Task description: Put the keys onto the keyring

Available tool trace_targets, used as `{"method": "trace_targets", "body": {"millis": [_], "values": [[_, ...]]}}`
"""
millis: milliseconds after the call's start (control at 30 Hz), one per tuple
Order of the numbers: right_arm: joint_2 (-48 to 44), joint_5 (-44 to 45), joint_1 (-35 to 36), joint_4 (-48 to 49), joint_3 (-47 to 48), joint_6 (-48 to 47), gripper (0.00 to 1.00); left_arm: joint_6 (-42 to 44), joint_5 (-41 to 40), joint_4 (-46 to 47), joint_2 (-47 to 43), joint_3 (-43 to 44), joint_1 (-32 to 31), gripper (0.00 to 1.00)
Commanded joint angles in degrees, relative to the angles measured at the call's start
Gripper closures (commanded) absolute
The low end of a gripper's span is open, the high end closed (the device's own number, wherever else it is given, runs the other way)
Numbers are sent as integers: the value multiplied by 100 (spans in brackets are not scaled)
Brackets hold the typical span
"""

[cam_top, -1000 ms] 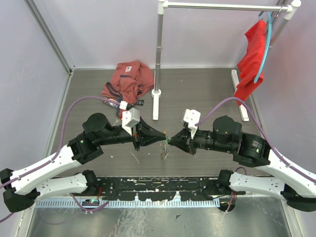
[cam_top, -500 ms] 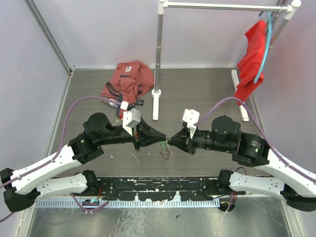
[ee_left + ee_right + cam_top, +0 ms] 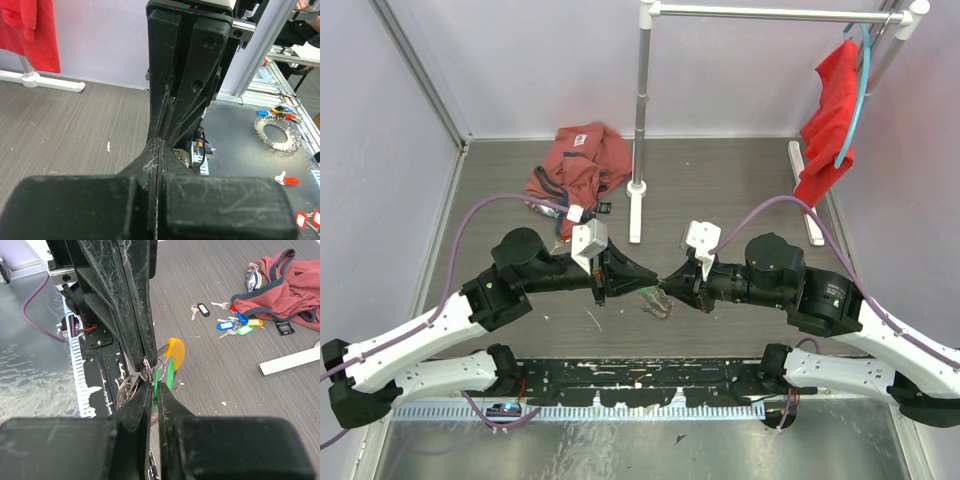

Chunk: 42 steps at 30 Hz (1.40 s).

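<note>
My left gripper (image 3: 648,283) and right gripper (image 3: 668,287) meet tip to tip over the table's near middle. In the right wrist view, the left fingers (image 3: 137,315) come down from the top, shut on the keyring (image 3: 146,372). It is a thin metal loop with an orange tag (image 3: 175,351) and silvery keys (image 3: 125,387) hanging from it. My right gripper (image 3: 156,390) is shut on a green-tagged key (image 3: 155,381), held against the ring. In the left wrist view my left gripper (image 3: 159,150) shows only a hairline gap. Loose tagged keys (image 3: 235,324) lie by the shirt.
A red-brown shirt (image 3: 582,160) lies at the back left. A clothes rack pole (image 3: 640,110) stands mid-back on a white foot (image 3: 636,215). A red cloth (image 3: 830,120) hangs at the right. On the metal shelf in front of the arms lie a ring of keys (image 3: 275,132) and red tags (image 3: 287,179).
My right arm has barely moved, but the hanging keys have shifted slightly. The left arm has barely moved.
</note>
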Motion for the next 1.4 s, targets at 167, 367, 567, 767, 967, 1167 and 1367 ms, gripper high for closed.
{"method": "trace_targets", "body": {"millis": [167,367,567,767,967,1167,1367], "values": [[-109,-228,9,377,152,-65,94,27,-69,258,-13,239,-18,100],[-214,-290,13,336,127,-128,93,141,-462,103,-89,220,-22,100],[-244,-266,9,344,115,-139,93,158,-499,80,-83,221,-22,100],[-158,-364,9,344,119,-163,93,161,-512,98,-71,237,-22,100],[9,-458,13,294,135,-192,89,137,-486,115,-38,243,-19,100],[-84,-94,8,263,72,-166,72,195,-761,7,-135,165,-24,100],[-326,334,8,232,-5,-113,58,343,-1127,-305,-235,130,-20,100]]}}
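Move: My shut left fingertips hold the keyring by a metal loop; the green tag lies about 3 cm to their right, 1 cm back and 2 cm lower, already pinched at the tips of my right fingers. From my right hand, the coiled ring hangs some 2 cm back, 1 cm left and 4 cm below, and the yellow tag about 2 cm ahead, 5 cm left and 4 cm lower. With the green tag still pinched, my right hand eases up, right and slightly back by under 1 cm, then dips down and left towards the left fingertips by about as much, opens to nearly half, and starts back up and right. My left hand keeps its pinch on the loop and slides forward about 2 cm, mostly at the end, turning slightly counter-clockwise. ##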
